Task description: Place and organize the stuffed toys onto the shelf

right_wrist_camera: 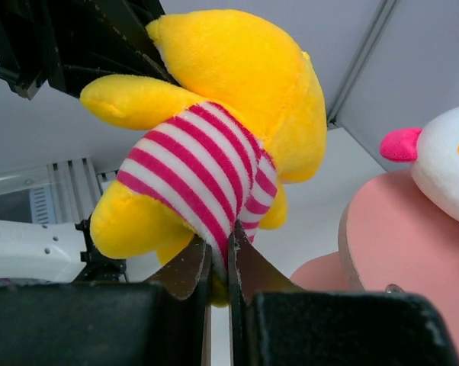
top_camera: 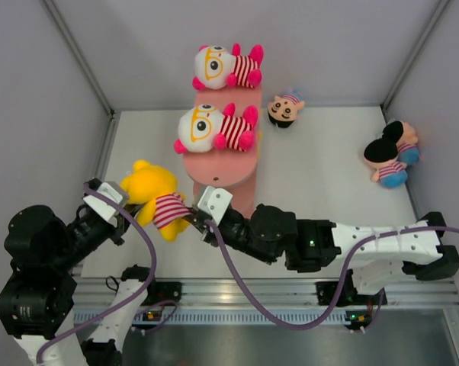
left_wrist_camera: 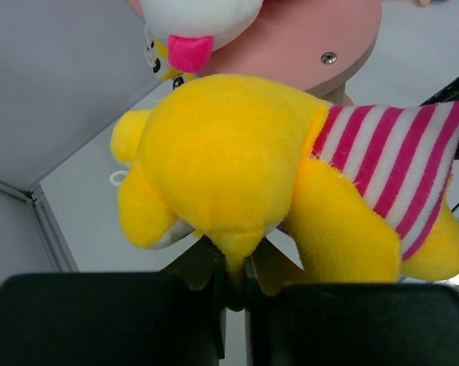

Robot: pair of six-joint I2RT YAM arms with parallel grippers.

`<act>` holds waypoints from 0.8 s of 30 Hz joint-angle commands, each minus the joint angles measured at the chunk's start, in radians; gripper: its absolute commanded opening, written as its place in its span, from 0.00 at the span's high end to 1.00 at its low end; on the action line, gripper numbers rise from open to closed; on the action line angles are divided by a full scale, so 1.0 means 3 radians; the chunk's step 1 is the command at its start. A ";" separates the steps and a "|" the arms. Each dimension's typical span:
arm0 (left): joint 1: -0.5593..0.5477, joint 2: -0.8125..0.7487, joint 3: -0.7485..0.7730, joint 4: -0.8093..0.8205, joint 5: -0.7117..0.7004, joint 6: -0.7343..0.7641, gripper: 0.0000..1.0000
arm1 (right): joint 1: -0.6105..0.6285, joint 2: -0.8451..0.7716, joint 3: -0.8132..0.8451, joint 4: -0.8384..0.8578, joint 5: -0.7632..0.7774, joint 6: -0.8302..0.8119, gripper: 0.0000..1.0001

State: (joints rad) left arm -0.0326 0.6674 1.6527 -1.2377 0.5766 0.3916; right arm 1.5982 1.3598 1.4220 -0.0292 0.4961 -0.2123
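Observation:
A yellow bear (top_camera: 155, 197) in a red-white striped shirt hangs in the air left of the salmon-pink shelf (top_camera: 248, 103), held by both grippers. My left gripper (left_wrist_camera: 237, 263) is shut on a fold of its yellow head (left_wrist_camera: 222, 152). My right gripper (right_wrist_camera: 220, 255) is shut on the hem of its striped shirt (right_wrist_camera: 199, 168). Two white-faced toys with orange glasses lie on the shelf, one on the top tier (top_camera: 228, 66) and one on the middle tier (top_camera: 214, 127). Three black-haired dolls (top_camera: 392, 154) lie on the table.
The shelf's lowest tier (top_camera: 223, 174) is bare and lies right behind my right gripper. Grey walls and metal frame posts (top_camera: 77, 55) close in the table on three sides. The white tabletop (top_camera: 321, 175) stretches right of the shelf.

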 commanded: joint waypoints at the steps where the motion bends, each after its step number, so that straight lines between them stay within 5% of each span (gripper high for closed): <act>1: -0.0004 -0.0057 0.0054 0.0117 -0.0009 -0.0027 0.88 | 0.0026 -0.0308 0.0133 -0.0004 -0.0150 0.0308 1.00; 2: -0.0004 -0.0057 0.0049 0.0117 -0.0045 -0.0017 0.77 | 0.0026 -0.0360 0.0133 -0.0035 -0.0211 0.0359 1.00; 6: -0.0004 -0.0072 0.0059 0.0112 -0.0061 -0.0001 0.59 | 0.0026 -0.0605 0.0148 -0.0321 -0.0457 0.0660 1.00; 9: -0.0004 -0.0072 0.0064 0.0112 -0.0061 0.0009 0.33 | 0.0006 -0.0769 0.0118 -0.0449 -0.0462 0.0967 1.00; 16: -0.0004 -0.0057 -0.0033 0.0112 0.0016 0.0157 0.01 | -0.0234 -0.0948 0.0041 -0.0475 -0.0921 0.1403 1.00; 24: -0.0004 0.0198 0.0447 0.0122 0.0378 0.0336 0.01 | -0.0807 -0.0693 0.0440 -0.0644 -0.2087 0.1495 1.00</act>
State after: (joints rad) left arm -0.0353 0.6853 1.7054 -1.2419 0.6159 0.4511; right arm 1.3930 1.1439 1.4853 -0.2249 0.0334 0.2108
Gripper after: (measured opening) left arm 0.985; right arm 0.039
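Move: The yellow toy is between my hands: its middle is about 7 cm left of my right hand and 4 cm ahead, roughly level. From my left hand it is about 5 cm right and 2 cm ahead, also level. The shelf's near end is some 7 cm ahead of my right hand, 7 cm right and 8 cm below. The near white toy on top is about 20 cm ahead of that hand, 5 cm right and slightly lower. I open my left hand wide and let go of the yellow toy, holding that arm almost in place. My right hand keeps its pinch on the striped lower body and draws the toy off to the right and up, some 8 cm right and 7 cm up, then eases back left a little while rolling about 25 degrees, forward side down, its fingers swinging counter-clockwise. ##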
